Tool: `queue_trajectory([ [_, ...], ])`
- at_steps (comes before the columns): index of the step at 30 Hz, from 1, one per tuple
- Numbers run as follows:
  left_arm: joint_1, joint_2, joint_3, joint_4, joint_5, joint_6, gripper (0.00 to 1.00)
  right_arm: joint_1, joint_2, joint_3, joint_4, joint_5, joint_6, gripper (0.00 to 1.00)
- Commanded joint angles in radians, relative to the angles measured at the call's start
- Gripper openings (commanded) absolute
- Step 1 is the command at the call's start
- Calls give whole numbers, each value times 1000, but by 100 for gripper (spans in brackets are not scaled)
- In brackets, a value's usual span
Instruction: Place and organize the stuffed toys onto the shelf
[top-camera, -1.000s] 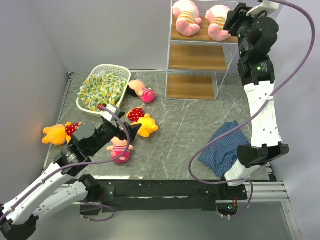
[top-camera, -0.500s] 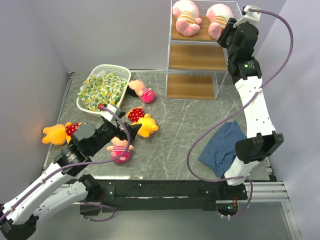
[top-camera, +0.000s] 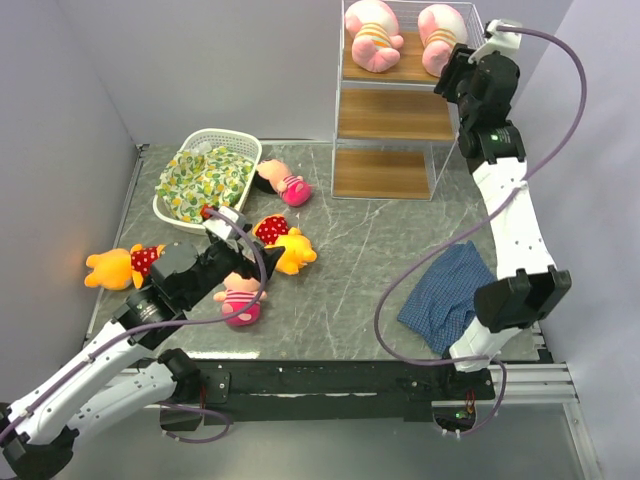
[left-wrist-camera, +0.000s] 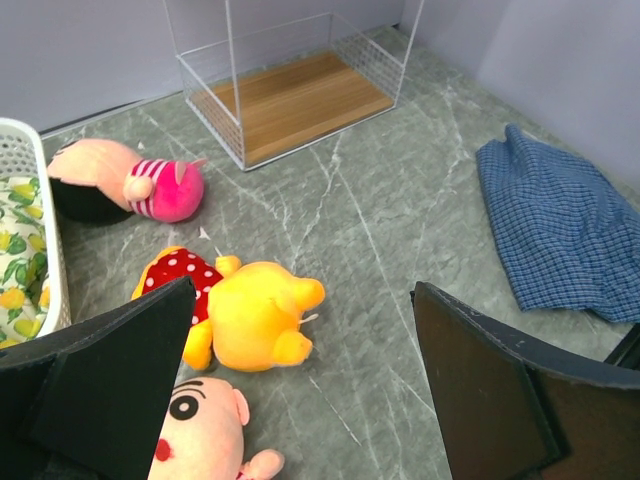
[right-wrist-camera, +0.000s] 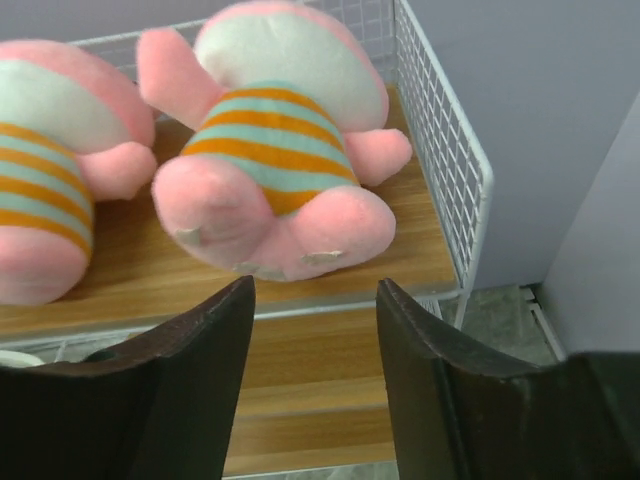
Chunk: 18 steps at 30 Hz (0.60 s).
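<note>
The shelf (top-camera: 400, 110) stands at the back. Two pink striped piglets (top-camera: 372, 35) (top-camera: 440, 35) lie on its top board; both show in the right wrist view (right-wrist-camera: 270, 150) (right-wrist-camera: 50, 180). My right gripper (top-camera: 452, 75) (right-wrist-camera: 315, 290) is open and empty, just in front of and below the right piglet. My left gripper (top-camera: 255, 265) (left-wrist-camera: 302, 330) is open and empty above an orange-yellow bear (top-camera: 285, 247) (left-wrist-camera: 250, 315) and a pink-clad doll (top-camera: 240, 300) (left-wrist-camera: 195, 440). A second doll (top-camera: 283, 183) (left-wrist-camera: 130, 180) lies by the basket. A second bear (top-camera: 120, 265) lies at the left edge.
A white lattice basket (top-camera: 240, 142) with a green-yellow cloth (top-camera: 203, 182) stands at the back left. A blue plaid cloth (top-camera: 450, 295) (left-wrist-camera: 560, 230) lies at the right front. The shelf's two lower boards (top-camera: 395, 115) (left-wrist-camera: 290, 95) hold nothing.
My right gripper has come down close to the right piglet. My left arm has barely shifted.
</note>
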Motion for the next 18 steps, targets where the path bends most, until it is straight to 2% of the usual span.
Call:
queue_trajectory([
  [1,1,19,4,25,-44,-5,96,-5,-148,-15,30,-23,-27,62],
  [6,1,34,4,19,-98,-16,96,-3,-258,-93,-32,-109,25,64],
  [7,-1,40,4,19,-110,-21,96,-2,-280,-150,-35,-136,42,64],
  [8,1,54,5,16,-135,-25,96,0,-321,-185,-32,-234,65,64],
  [9,1,63,8,8,-147,-28,96,8,-344,-226,-20,-268,74,64],
  [14,-1,124,28,-18,-190,-28,96,80,-534,-600,80,-363,238,64],
  [18,1,148,35,-26,-230,-36,97,237,-635,-872,175,-252,331,62],
])
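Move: The yellow bear with the red dotted dress lies some 15 cm ahead of the left hand, 2 cm to its right and 25 cm below. The near doll is about 3 cm ahead and 10 cm left of that hand, equally low. From the right hand the yellow bear is about 13 cm back, 37 cm left and 42 cm down. The just-placed pink pig sits on the top shelf 12 cm ahead of the right hand and slightly above, the other pig 15 cm left of it. The right-hand pink pig is left on the top shelf as the right hand, fingers still open, backs off about 15 cm, first rising, then dropping below its starting height while swinging left and turning some 25 degrees counter-clockwise. Towards the yellow bear, the left hand sinks about 5 cm and eases forward, wide open, turning slightly counter-clockwise and tipping down. ##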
